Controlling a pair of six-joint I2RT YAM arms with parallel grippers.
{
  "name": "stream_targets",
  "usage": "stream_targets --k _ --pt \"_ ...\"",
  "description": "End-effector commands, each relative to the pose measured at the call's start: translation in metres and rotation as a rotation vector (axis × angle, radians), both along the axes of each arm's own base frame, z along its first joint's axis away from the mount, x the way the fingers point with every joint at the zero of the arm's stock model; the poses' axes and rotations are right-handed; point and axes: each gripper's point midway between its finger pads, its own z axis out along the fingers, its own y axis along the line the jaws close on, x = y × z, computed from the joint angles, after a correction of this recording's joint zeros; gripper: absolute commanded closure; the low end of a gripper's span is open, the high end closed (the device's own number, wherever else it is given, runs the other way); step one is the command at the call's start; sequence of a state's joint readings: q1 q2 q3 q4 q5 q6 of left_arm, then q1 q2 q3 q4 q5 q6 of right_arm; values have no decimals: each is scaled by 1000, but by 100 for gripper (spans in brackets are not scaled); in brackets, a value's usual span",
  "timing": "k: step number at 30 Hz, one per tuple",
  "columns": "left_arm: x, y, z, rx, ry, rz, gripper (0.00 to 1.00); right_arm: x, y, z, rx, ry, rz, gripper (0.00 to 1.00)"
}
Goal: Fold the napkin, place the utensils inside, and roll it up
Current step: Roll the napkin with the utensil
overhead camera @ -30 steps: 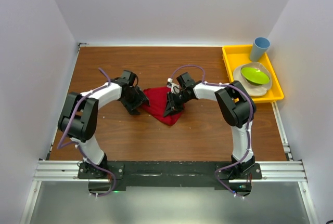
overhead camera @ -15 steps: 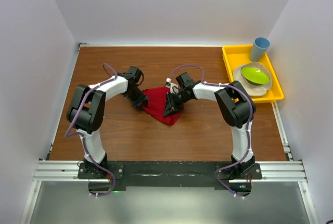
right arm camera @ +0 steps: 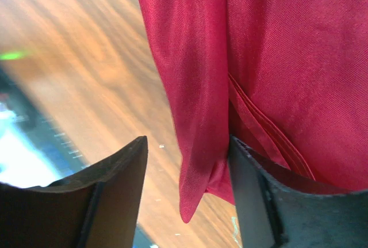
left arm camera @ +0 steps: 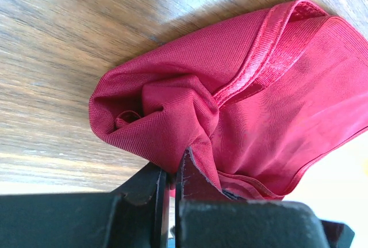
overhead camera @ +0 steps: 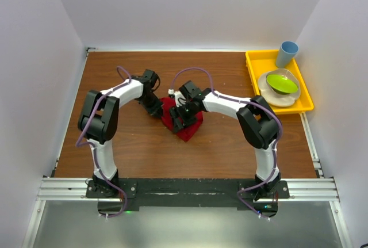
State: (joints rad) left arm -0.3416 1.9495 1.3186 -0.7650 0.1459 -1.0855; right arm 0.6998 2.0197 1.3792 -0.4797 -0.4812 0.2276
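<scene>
The red napkin [overhead camera: 188, 126] lies bunched in a small heap mid-table between both arms. My left gripper [overhead camera: 156, 110] is at its left edge; in the left wrist view the gripper [left arm camera: 171, 173] is shut on a pinched fold of the napkin [left arm camera: 259, 98]. My right gripper [overhead camera: 178, 119] sits over the napkin's left part. In the right wrist view that gripper [right arm camera: 187, 161] stands open, and a loose pointed corner of the napkin [right arm camera: 276, 58] hangs between its fingers, against the right one. The utensils are hidden or out of view.
A yellow tray [overhead camera: 250, 68] stands at the back right and holds a blue cup [overhead camera: 287, 53] and a green bowl [overhead camera: 282, 82] on a white plate [overhead camera: 282, 100]. White walls close in the left, back and right sides of the brown wooden table [overhead camera: 126, 144].
My left gripper stayed at the napkin's edge and shut on a fold. My right gripper shifted left over the cloth and opened. The napkin is now bunched narrower.
</scene>
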Motion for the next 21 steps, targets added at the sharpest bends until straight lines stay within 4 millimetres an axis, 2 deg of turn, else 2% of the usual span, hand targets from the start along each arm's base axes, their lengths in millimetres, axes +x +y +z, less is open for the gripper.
stream_targets --k 1,7,9,11,14,21 --pt "-43 32 -27 162 190 -66 100 28 -27 15 -247 -268 16 35" --pt "-44 26 -23 138 214 -89 100 32 -5 54 -262 -491 59 34" --pt "-45 27 -22 139 224 -88 100 30 10 67 -215 -543 73 34" --pt "-46 27 -20 139 229 -88 100 27 24 71 -159 -551 84 35" --pt "-48 24 -19 121 239 -77 100 20 42 67 -95 -535 90 39" --pt "-50 19 -15 86 245 -37 100 10 59 46 -41 -548 61 41"
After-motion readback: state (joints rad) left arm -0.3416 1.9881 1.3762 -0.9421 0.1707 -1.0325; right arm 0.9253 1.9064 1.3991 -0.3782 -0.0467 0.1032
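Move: Just ahead and left of the right hand is the napkin's rolled edge beside the left gripper: about 3 cm forward, 4 cm left and 2 cm lower. The left gripper's pinched spot is some 7 cm left and 5 cm ahead of the right hand, and the napkin's near corner roughly 5 cm back and 3 cm right. The left hand already has the roll's end between its fingers, with the napkin's middle about 8 cm to its right and 2 cm back. Keeping the roll's end pinched, the left hand drags it back towards the base by about 3 cm, low over the table. The right hand, fingers still open, first eases slightly right and forward, then lifts and sweeps left over the rolled edge towards the left gripper, a bit over 4 cm each way, its fingertips swinging forward some 30 degrees. ##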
